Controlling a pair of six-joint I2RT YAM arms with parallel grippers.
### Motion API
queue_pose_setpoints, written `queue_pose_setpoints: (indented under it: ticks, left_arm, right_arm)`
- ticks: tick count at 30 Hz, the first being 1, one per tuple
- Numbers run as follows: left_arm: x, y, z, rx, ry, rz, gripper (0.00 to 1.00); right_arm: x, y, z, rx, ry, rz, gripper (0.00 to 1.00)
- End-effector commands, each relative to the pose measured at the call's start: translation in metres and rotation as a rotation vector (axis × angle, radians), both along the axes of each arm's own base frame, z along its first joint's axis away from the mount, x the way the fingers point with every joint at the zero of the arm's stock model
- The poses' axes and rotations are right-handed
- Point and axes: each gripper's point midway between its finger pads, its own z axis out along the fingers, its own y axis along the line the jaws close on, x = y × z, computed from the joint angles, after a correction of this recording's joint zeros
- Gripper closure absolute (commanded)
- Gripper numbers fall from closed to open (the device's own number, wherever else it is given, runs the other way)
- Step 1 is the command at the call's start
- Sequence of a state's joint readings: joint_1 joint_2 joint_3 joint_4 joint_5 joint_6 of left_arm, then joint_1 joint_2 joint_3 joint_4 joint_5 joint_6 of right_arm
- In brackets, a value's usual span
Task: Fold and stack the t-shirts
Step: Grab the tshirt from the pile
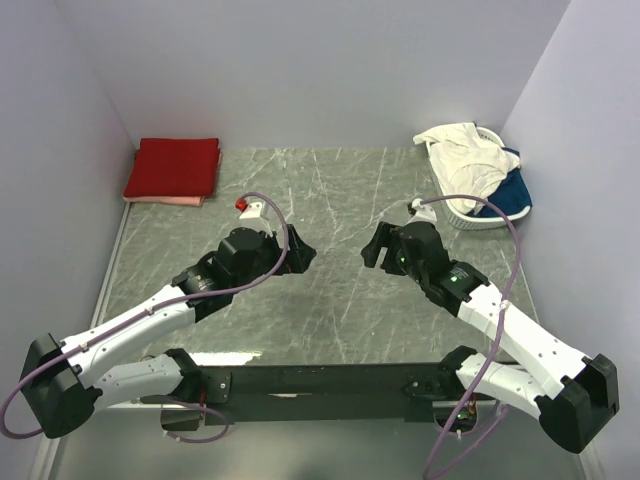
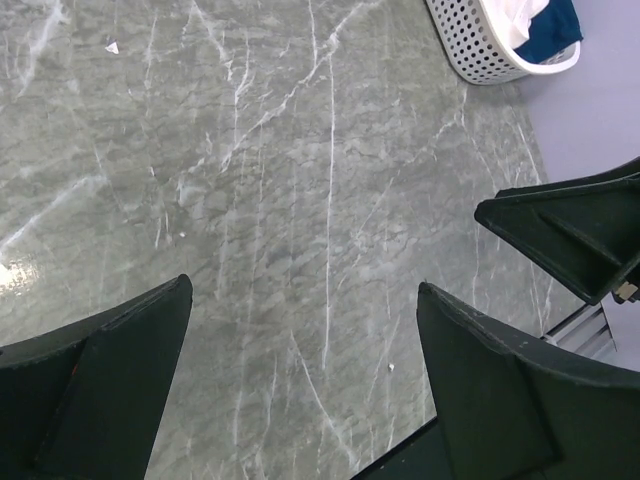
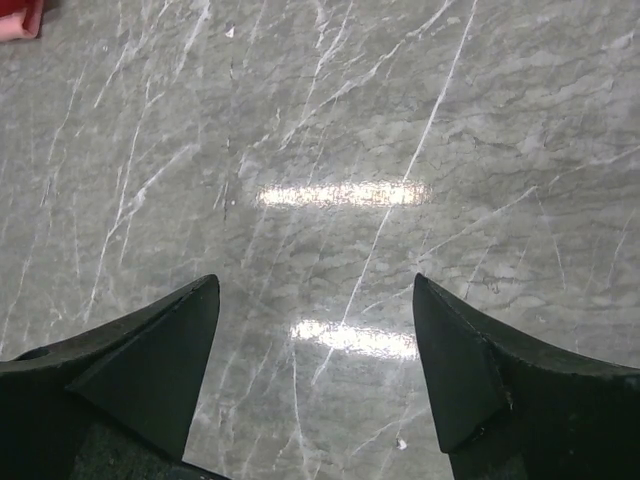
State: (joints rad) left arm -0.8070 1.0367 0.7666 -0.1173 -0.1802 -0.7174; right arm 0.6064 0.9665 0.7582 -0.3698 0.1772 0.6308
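A folded red t-shirt (image 1: pixel 172 166) lies at the table's back left corner on top of a pale pink t-shirt (image 1: pixel 166 200), of which only an edge shows. The stack's corner (image 3: pixel 16 14) also shows in the right wrist view. A cream t-shirt (image 1: pixel 462 156) is bunched in the white basket (image 1: pixel 478 218) at the back right. My left gripper (image 1: pixel 303 250) (image 2: pixel 305 290) and right gripper (image 1: pixel 370 248) (image 3: pixel 315 285) hover over the middle of the table, facing each other a short gap apart. Both are open with nothing between the fingers.
Dark blue cloth (image 1: pixel 513 190) (image 2: pixel 556 26) lies in the basket (image 2: pixel 478 52) under the cream shirt. The green marble table (image 1: pixel 330 185) has walls on three sides. A finger of the right gripper (image 2: pixel 570 232) shows in the left wrist view.
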Motion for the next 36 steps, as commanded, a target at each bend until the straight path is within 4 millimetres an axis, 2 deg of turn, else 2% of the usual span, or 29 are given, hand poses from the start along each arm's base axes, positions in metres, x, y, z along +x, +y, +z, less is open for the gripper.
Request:
queue_pose_setpoints:
  ticks: [1,7,12,13,15,16,18,19,20,21,23,24,25,26,27,28,31,32,36]
  left_arm:
    - [-0.002,-0.006,0.016,-0.031,-0.029,-0.028,0.01]
    - [-0.007,-0.004,0.024,-0.022,-0.032,-0.053,0.01]
    - [-0.013,0.000,0.040,-0.023,-0.056,-0.070,0.01]
    - [-0.014,0.002,0.041,-0.020,-0.056,-0.073,0.01]
    - [-0.018,0.003,0.048,-0.030,-0.065,-0.080,0.01]
    - [-0.018,0.003,0.050,-0.032,-0.065,-0.083,0.01]
    - [-0.021,0.006,0.053,-0.031,-0.068,-0.087,0.00]
    - [-0.022,0.006,0.054,-0.029,-0.068,-0.089,0.01]
    - [-0.023,0.008,0.054,-0.026,-0.066,-0.087,0.01]
    - [-0.023,0.010,0.056,-0.027,-0.070,-0.079,0.00]
    - [-0.025,0.011,0.058,-0.028,-0.072,-0.084,0.01]
    - [-0.026,0.013,0.058,-0.025,-0.071,-0.080,0.01]
    - [-0.026,0.014,0.059,-0.027,-0.073,-0.080,0.01]
    - [-0.027,0.015,0.059,-0.025,-0.073,-0.076,0.01]
    - [-0.028,0.016,0.060,-0.027,-0.077,-0.079,0.01]
    - [-0.028,0.016,0.060,-0.024,-0.078,-0.077,0.01]
    - [-0.028,0.018,0.062,-0.020,-0.082,-0.079,0.01]
    - [-0.028,0.018,0.063,-0.020,-0.084,-0.078,0.01]
    - [-0.027,0.017,0.065,-0.007,-0.088,-0.086,0.01]
  right_arm:
    - [0.004,-0.005,0.011,0.005,-0.042,-0.033,0.16]
    - [0.009,-0.011,0.018,-0.024,-0.056,-0.064,0.16]
    - [0.024,-0.010,0.031,-0.050,-0.074,-0.077,0.16]
    - [0.032,-0.014,0.041,-0.056,-0.093,-0.102,0.16]
    - [0.046,-0.022,0.038,-0.098,-0.072,-0.129,0.16]
    - [0.057,-0.026,0.050,-0.088,-0.083,-0.146,0.16]
    - [0.082,-0.049,0.045,-0.083,-0.038,-0.194,0.16]
    - [0.094,-0.056,0.058,-0.067,-0.054,-0.216,0.17]
    - [0.111,-0.080,0.051,-0.082,-0.029,-0.282,0.17]
    - [0.120,-0.090,0.054,-0.087,-0.028,-0.310,0.17]
    - [0.144,-0.113,0.061,-0.090,-0.027,-0.376,0.17]
    - [0.152,-0.142,0.062,-0.098,-0.015,-0.456,0.17]
    - [0.162,-0.155,0.075,-0.093,-0.039,-0.492,0.17]
    - [0.172,-0.168,0.065,-0.103,-0.015,-0.526,0.17]
    - [0.178,-0.195,0.064,-0.095,-0.003,-0.586,0.17]
    - [0.190,-0.204,0.061,-0.090,0.010,-0.601,0.18]
    - [0.205,-0.242,0.059,-0.080,0.022,-0.680,0.18]
    - [0.211,-0.249,0.045,-0.080,0.054,-0.691,0.19]
    - [0.225,-0.274,0.023,-0.096,0.103,-0.735,0.19]
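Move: The white t-shirt heaped in the laundry basket lies roughly 27 cm ahead of the right hand, 26 cm to its right and 7 cm lower. The basket's middle stands about 25 cm ahead of that hand and 31 cm to its right, 11 cm lower; the navy t-shirt is some 23 cm ahead and 38 cm right, 10 cm below. From the left hand the white t-shirt is about 28 cm ahead, 46 cm right and 11 cm down. The white t-shirt draws the open right hand in a fast sweep, some 27 cm right and 22 cm forward, rising about 5 cm on the way and starting to sink as it arrives over the basket. The wrist swings clockwise some 40 degrees, fingers kept wide. The empty left hand eases up and back a few centimetres, also staying open. ##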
